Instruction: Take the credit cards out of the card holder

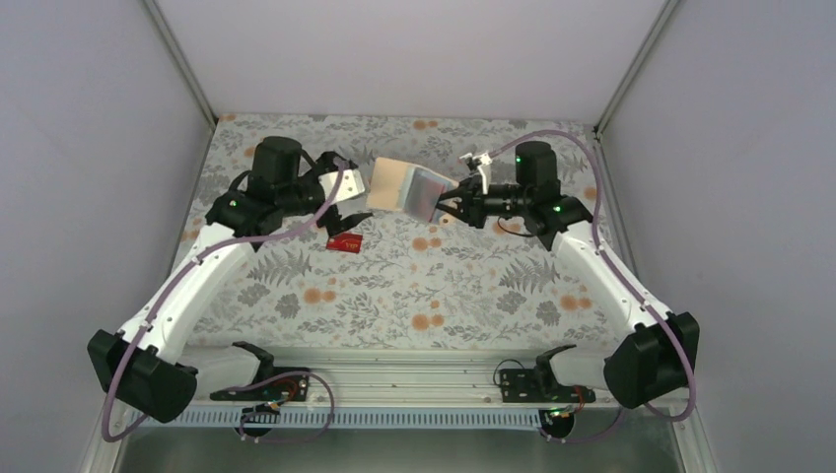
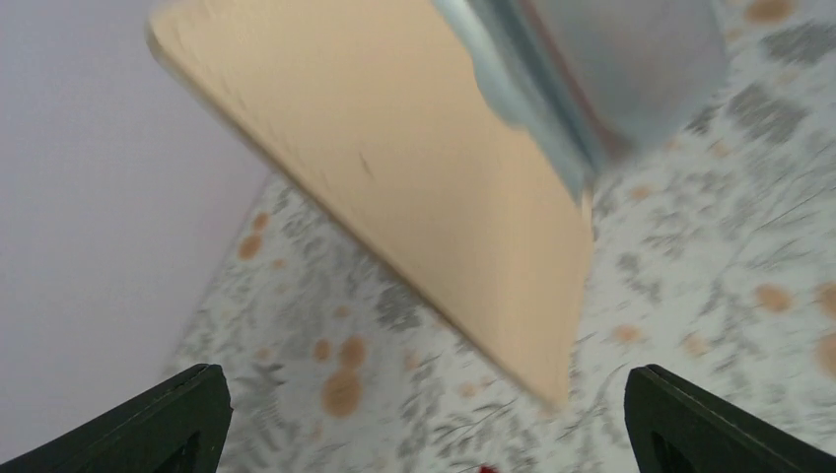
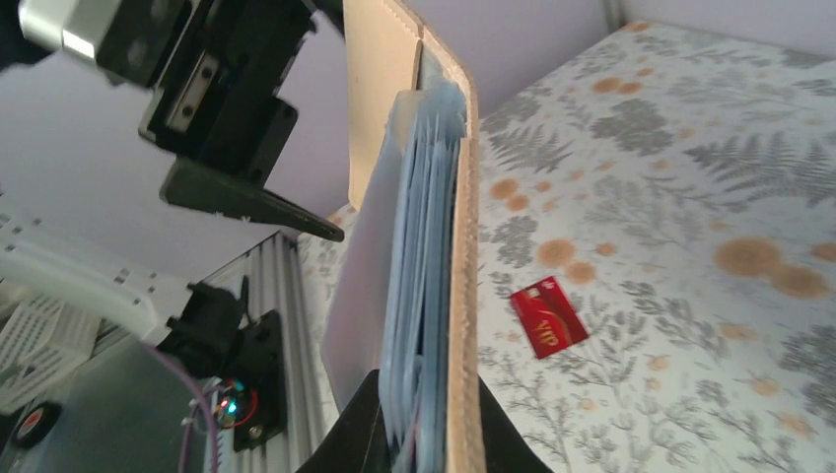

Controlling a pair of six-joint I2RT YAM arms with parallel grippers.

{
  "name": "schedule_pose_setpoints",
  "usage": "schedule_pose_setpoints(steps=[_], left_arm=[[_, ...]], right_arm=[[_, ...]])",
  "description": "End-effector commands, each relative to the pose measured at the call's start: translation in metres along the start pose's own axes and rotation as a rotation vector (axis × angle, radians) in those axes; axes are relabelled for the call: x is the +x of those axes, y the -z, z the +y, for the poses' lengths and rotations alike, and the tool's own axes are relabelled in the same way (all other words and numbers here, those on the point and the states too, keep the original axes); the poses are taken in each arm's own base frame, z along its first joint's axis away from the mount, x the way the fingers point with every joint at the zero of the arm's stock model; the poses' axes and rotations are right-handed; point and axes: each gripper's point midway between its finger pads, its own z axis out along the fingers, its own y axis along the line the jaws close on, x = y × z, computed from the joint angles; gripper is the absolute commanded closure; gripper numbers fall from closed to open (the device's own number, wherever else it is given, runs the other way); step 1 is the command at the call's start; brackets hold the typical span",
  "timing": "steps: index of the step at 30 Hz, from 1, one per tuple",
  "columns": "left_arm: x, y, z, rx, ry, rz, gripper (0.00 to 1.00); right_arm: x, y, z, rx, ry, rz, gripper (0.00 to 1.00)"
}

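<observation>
The card holder [image 1: 394,183], tan outside and pale blue-grey inside, is held in the air at the back of the table, one panel pinched in my right gripper [image 1: 451,209], which is shut on it. In the right wrist view the card holder [image 3: 459,227] stands edge-on between the black fingers of my right gripper [image 3: 426,439]. One red credit card [image 1: 344,242] lies flat on the floral cloth, and the same card [image 3: 549,316] shows in the right wrist view. My left gripper [image 1: 342,221] hangs open above that card with nothing between its fingers. From the left wrist, the card holder [image 2: 424,197] fills the view ahead of the left gripper [image 2: 426,434].
The floral cloth [image 1: 414,286] covers the table. Grey walls close in the back and both sides. An aluminium rail [image 1: 414,379] with both arm bases runs along the near edge.
</observation>
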Motion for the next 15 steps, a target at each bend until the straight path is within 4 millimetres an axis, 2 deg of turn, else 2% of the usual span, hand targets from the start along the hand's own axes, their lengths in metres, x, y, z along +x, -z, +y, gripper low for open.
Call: schedule_pose_setpoints(steps=[1,3,6,7,8,9,10,12,13,15], left_arm=[[-0.017,0.007,-0.029,0.203,0.231,-0.038,0.00],[-0.027,0.008,-0.034,0.274,0.273,-0.056,0.00],[-0.046,0.013,-0.046,0.389,0.307,-0.137,0.00],[-0.047,0.013,-0.049,0.412,0.315,-0.151,0.02],[-0.047,0.011,-0.052,0.431,0.324,-0.155,0.09],[-0.046,0.011,-0.054,0.444,0.334,-0.155,0.22],[-0.046,0.010,-0.054,0.450,0.342,-0.152,0.39],[-0.048,0.012,-0.053,0.444,0.345,-0.160,0.82],[-0.049,0.013,-0.053,0.436,0.347,-0.164,0.95],[-0.051,0.015,-0.052,0.425,0.341,-0.175,0.97]], right_arm=[[0.003,-0.013,0.036,-0.126,0.114,0.028,0.96],[0.007,-0.019,0.046,-0.149,0.151,0.042,0.96],[0.007,-0.025,0.051,-0.146,0.177,0.043,0.96],[0.007,-0.027,0.054,-0.153,0.183,0.044,0.96],[0.007,-0.028,0.057,-0.164,0.195,0.043,0.96],[0.006,-0.028,0.061,-0.172,0.208,0.043,0.96],[0.006,-0.029,0.064,-0.179,0.218,0.044,0.96],[0.005,-0.028,0.068,-0.180,0.239,0.040,0.96],[0.005,-0.029,0.067,-0.169,0.242,0.039,0.94],[0.001,-0.029,0.061,-0.123,0.237,0.026,0.83]])
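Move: The card holder hangs in the right fingers with its middle about 11 cm to the left hand's right, level with it both forward and in height. The red card lies on the table some 28 cm below the left hand and 5 cm to its left, neither ahead nor back. From the right hand, the holder's middle is about 7 cm to the left and 3 cm farther out, at roughly its own height. The card holder, still pinched in the right fingers, is carried back and left about 6 cm, turning some 10 degrees counter-clockwise. The left hand, open at first, goes back and right about 6 cm to meet it, its wrist swinging some 30 degrees so the fingers point mostly right; near the end they close and pinch the holder beside its clear sleeves. ##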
